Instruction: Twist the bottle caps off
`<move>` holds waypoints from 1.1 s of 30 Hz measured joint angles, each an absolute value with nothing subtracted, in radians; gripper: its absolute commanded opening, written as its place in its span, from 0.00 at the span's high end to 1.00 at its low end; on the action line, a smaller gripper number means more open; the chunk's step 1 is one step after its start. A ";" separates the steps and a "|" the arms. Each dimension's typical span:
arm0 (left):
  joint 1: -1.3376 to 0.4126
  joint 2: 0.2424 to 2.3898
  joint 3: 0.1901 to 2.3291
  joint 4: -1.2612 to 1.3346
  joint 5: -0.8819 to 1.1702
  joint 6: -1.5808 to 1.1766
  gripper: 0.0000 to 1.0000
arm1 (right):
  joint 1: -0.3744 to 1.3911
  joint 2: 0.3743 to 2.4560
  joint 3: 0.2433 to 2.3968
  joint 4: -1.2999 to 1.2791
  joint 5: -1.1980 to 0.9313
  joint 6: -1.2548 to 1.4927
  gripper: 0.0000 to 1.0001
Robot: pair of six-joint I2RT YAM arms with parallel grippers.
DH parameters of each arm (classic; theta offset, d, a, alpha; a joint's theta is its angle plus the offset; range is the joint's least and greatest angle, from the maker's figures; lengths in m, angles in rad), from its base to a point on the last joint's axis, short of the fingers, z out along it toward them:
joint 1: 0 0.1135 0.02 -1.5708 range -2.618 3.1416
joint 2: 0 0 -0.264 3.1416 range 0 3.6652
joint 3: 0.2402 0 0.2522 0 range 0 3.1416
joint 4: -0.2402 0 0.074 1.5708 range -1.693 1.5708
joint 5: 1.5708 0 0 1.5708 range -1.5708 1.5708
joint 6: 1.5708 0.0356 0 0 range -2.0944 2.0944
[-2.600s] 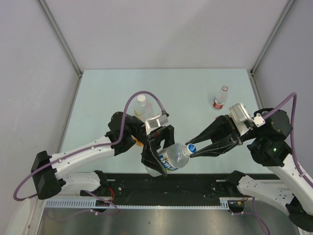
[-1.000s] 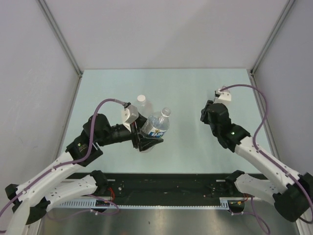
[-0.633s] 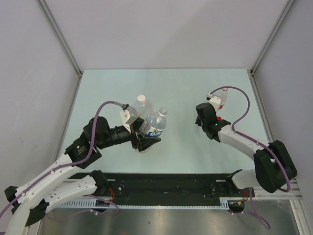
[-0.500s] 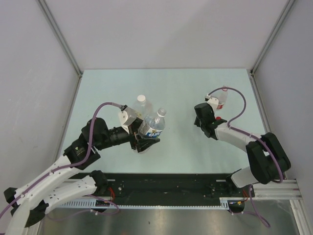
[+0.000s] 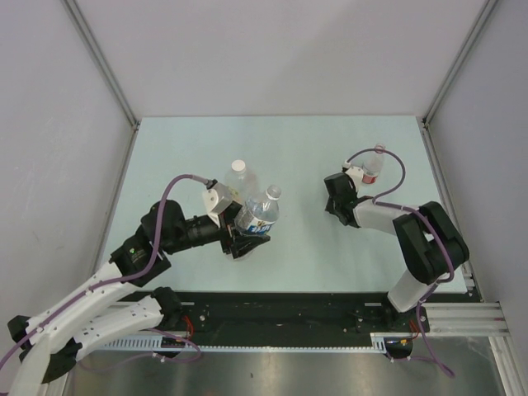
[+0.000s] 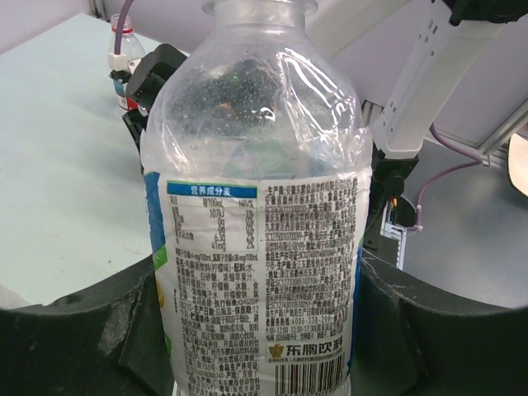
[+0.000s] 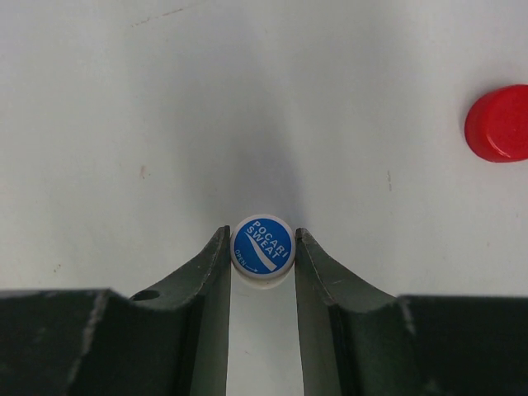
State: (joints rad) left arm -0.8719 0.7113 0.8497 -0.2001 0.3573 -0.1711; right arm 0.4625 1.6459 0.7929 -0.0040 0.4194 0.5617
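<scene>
My left gripper [image 5: 246, 239] is shut on the blue-labelled bottle [image 5: 257, 214], which stands upright with its neck [image 6: 260, 7] bare; in the left wrist view the bottle [image 6: 256, 247] fills the space between the jaws. My right gripper [image 7: 262, 245] points down at the table and is shut on the blue cap [image 7: 262, 243], close to the surface. A red cap [image 7: 497, 122] lies loose on the table to its right. The small red-labelled bottle [image 5: 372, 167] stands just beyond the right wrist [image 5: 337, 200]. The large bottle [image 5: 235, 183] keeps its white cap [image 5: 238, 167].
The large bottle stands right behind my left gripper. The right arm is folded back tightly, with its cable [image 5: 388, 161] looping round the small bottle. Grey walls [image 5: 82, 99] enclose the table on three sides.
The right arm has swung in and down toward the table beside the small bottle, carrying the blue cap. The left gripper has moved aside and a little down, turning its bottle upright.
</scene>
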 measured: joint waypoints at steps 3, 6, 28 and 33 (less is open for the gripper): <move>-0.872 0.712 0.845 -0.199 0.358 -0.171 1.00 | 0.458 1.677 0.822 0.005 0.419 0.561 1.00; -0.872 0.713 0.844 -0.197 0.358 -0.171 1.00 | 0.451 1.705 0.852 0.006 0.419 0.561 1.00; -0.872 0.720 0.818 -0.189 0.357 -0.165 0.98 | 0.437 1.740 0.916 -0.062 0.391 0.545 0.46; -0.872 0.720 0.817 -0.188 0.344 -0.165 0.98 | 0.446 1.656 0.913 -0.155 0.374 0.553 0.43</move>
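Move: The blue cap, already pinched low over the table in the right hand, goes to a bare spot about 3 cm ahead, 1 cm left and 1 cm below. The red cap lies roughly 5 cm ahead and 11 cm right; the red-label bottle stands some 12 cm ahead and 11 cm right, its middle 8 cm higher. From the left hand, still holding the open bottle, the spot is about 25 cm ahead, 21 cm right and 31 cm below. The right hand takes the blue cap about 3 cm forward, opens to release it, then draws back and rises. ##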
